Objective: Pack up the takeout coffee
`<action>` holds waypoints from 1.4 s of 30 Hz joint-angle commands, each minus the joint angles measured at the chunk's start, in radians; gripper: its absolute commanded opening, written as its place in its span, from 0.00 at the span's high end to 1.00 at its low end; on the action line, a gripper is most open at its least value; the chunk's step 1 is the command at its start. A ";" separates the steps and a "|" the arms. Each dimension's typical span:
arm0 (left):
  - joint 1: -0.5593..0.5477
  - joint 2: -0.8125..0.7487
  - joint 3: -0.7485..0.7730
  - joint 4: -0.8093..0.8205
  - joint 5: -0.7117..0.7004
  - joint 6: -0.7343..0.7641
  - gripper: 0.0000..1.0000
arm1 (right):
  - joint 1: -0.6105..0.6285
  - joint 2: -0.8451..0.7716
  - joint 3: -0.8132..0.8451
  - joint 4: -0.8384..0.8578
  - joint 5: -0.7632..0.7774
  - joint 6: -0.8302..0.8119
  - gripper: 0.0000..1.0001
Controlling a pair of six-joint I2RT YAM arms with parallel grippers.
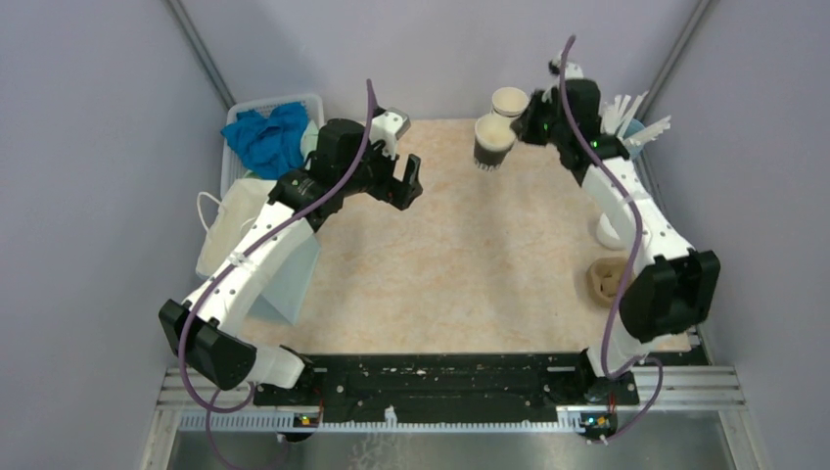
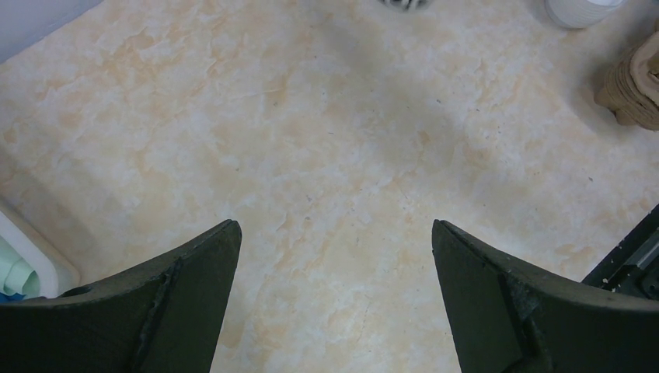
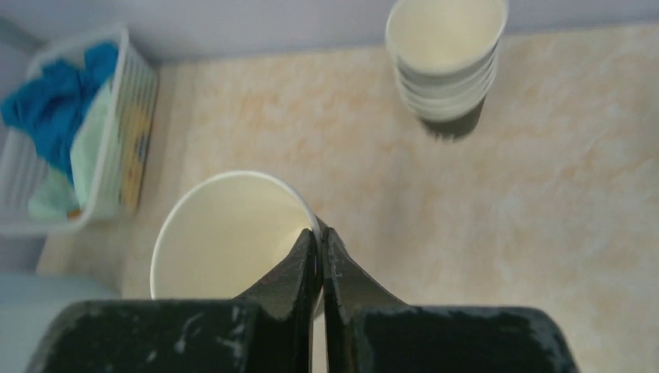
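Observation:
A lidless dark brown paper cup [image 1: 492, 145] with a cream inside [image 3: 225, 233] hangs above the back of the table. My right gripper [image 1: 524, 125] [image 3: 322, 233] is shut on its rim, one finger inside and one outside. Just behind it stands a stack of lidless cream-rimmed cups [image 1: 509, 101] [image 3: 447, 54]. My left gripper [image 1: 406, 181] [image 2: 334, 225] hovers open over bare tabletop at the back left, with nothing between its fingers.
A white basket [image 1: 274, 100] [image 3: 132, 93] with a blue cloth sits at the back left, and a light blue paper bag [image 1: 235, 225] in front of it. At the right edge are white utensils [image 1: 631, 122], a white stack [image 1: 607, 230] [image 2: 579, 9] and brown cardboard pieces [image 1: 607, 279] [image 2: 633, 85].

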 commanded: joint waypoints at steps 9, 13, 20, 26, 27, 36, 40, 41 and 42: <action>-0.031 -0.025 -0.013 0.063 0.031 0.000 0.01 | 0.078 -0.471 -0.834 0.411 -0.319 -0.131 1.00; -0.038 -0.026 -0.017 0.066 0.035 0.000 0.01 | 0.101 -0.551 -0.967 0.461 -0.304 -0.151 1.00; -0.044 -0.025 -0.013 0.066 0.039 0.000 0.01 | 0.138 -0.628 -1.091 0.500 -0.278 -0.189 1.00; -0.047 -0.027 -0.013 0.066 0.042 0.004 0.01 | 0.162 -0.632 -1.138 0.515 -0.250 -0.189 1.00; -0.047 -0.028 -0.013 0.067 0.042 0.003 0.01 | 0.167 -0.631 -1.143 0.516 -0.241 -0.186 1.00; -0.048 -0.028 -0.015 0.066 0.046 0.003 0.01 | 0.176 -0.641 -1.137 0.486 -0.182 -0.147 0.90; -0.049 -0.028 -0.016 0.063 0.047 0.005 0.01 | 0.175 -0.670 -1.069 0.415 -0.105 -0.134 0.59; -0.050 -0.029 -0.017 0.063 0.047 0.005 0.01 | 0.174 -0.676 -1.050 0.397 -0.088 -0.147 0.51; -0.049 -0.028 -0.019 0.064 0.047 0.006 0.01 | 0.170 -0.675 -1.029 0.369 -0.039 -0.150 0.46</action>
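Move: My right hand holds the right rim of one takeout cup. The bare table spot for it lies about 21 cm back, 7 cm to the left and some 26 cm below. The remaining cup stack stands some 16 cm straight ahead, its middle 18 cm lower; the white lids lie about 7 cm back and 25 cm right, the brown carrier 21 cm back and 28 cm right. From my left hand that spot is about 6 cm back and 16 cm right. I swing the pinched cup away from the stack with my right hand, sweeping back and down together, about 20 cm back and 18 cm down, drifting slightly left as the hand turns some 25 degrees counter-clockwise. The descent levels off, then I sink the last few centimetres to the bare table and open the fingers about halfway, one inside the rim and one outside. ##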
